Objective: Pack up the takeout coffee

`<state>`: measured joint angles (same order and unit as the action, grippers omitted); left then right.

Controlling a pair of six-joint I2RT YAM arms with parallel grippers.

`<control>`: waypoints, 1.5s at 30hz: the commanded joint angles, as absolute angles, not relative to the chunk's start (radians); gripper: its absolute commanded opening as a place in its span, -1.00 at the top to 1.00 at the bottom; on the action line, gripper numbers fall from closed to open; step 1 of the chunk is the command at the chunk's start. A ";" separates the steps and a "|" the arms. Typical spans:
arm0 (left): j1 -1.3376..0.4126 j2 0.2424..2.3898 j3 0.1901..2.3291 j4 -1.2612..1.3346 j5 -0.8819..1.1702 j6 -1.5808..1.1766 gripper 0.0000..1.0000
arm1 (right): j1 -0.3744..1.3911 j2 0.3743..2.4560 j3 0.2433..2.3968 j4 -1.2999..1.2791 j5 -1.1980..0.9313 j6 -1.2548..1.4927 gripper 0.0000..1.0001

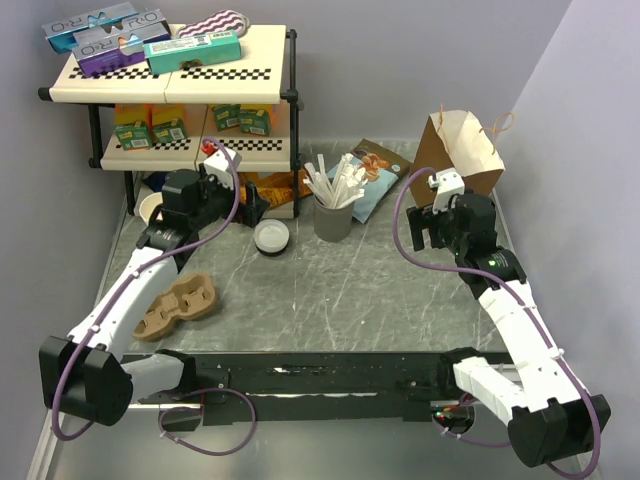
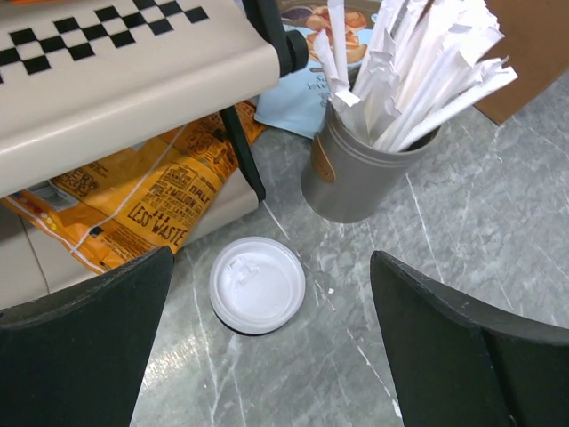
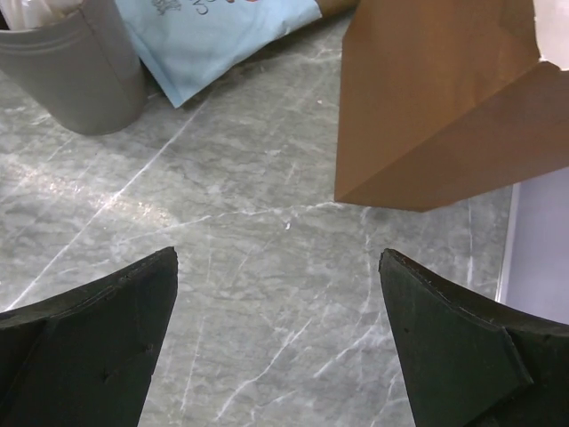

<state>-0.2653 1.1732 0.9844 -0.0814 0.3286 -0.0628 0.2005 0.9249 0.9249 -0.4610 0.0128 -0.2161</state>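
The takeout coffee shows in none of the views. A round white sip lid [image 1: 271, 236] on a dark base lies flat on the marble table; no cup side shows beneath it. In the left wrist view this lid [image 2: 257, 284] sits just ahead of my left gripper [image 2: 271, 256], nearer its left finger. The left gripper [image 1: 245, 205] is open and empty beside the shelf. My right gripper [image 1: 425, 228] is open and empty over bare table, just in front of the brown paper bag [image 1: 462, 150]. The right wrist view has that gripper [image 3: 278, 253] below the bag [image 3: 444, 98].
A grey straw holder [image 1: 333, 215] full of wrapped straws stands mid-table, also in the left wrist view [image 2: 356, 178]. A cardboard cup carrier [image 1: 178, 306] lies front left. A two-tier shelf [image 1: 170, 75] holds boxes. A cream cup [image 1: 150, 207] stands under it. Snack bags [image 1: 365, 180] lie behind the holder.
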 commanded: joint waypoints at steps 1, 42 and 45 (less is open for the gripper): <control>-0.272 1.160 1.017 -0.101 0.365 -0.041 -0.98 | 0.201 0.900 0.963 -0.462 0.041 -0.210 -1.00; -0.046 1.500 1.692 -1.058 -0.163 0.316 -0.28 | 0.218 1.026 1.068 -0.577 -0.466 -0.224 -0.94; -0.018 1.534 1.716 -1.100 -0.135 0.331 -0.24 | 0.218 1.028 1.068 -0.574 -0.457 -0.224 -0.94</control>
<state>-0.0490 1.4918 1.6752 -1.0523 -0.1295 0.3115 0.2119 1.0466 1.0710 -0.5976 -0.4393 -0.2420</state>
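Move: Under the shelf's left end, the stack of paper cups stands about 20 cm to the left of the left hand, 2 cm farther out and 16 cm below. The white lid lies some 4 cm ahead, 1 cm right and 20 cm below; the cup carrier is 13 cm back, 21 cm left and 20 cm below. From the right hand the cups are roughly 58 cm left, 7 cm ahead; the straw container is 20 cm left, 10 cm ahead, both some 13 cm below. Swinging left in an arc towards the cup stack, the left hand first backs off and rises about 12 cm, dips well below its starting height, then climbs back to it, ending some 18 cm left. It rolls left side up, tips down and turns counter-clockwise while the open fingers narrow by about a third. The wide-open right hand shifts 8 cm left towards the straw container, turning counter-clockwise. ##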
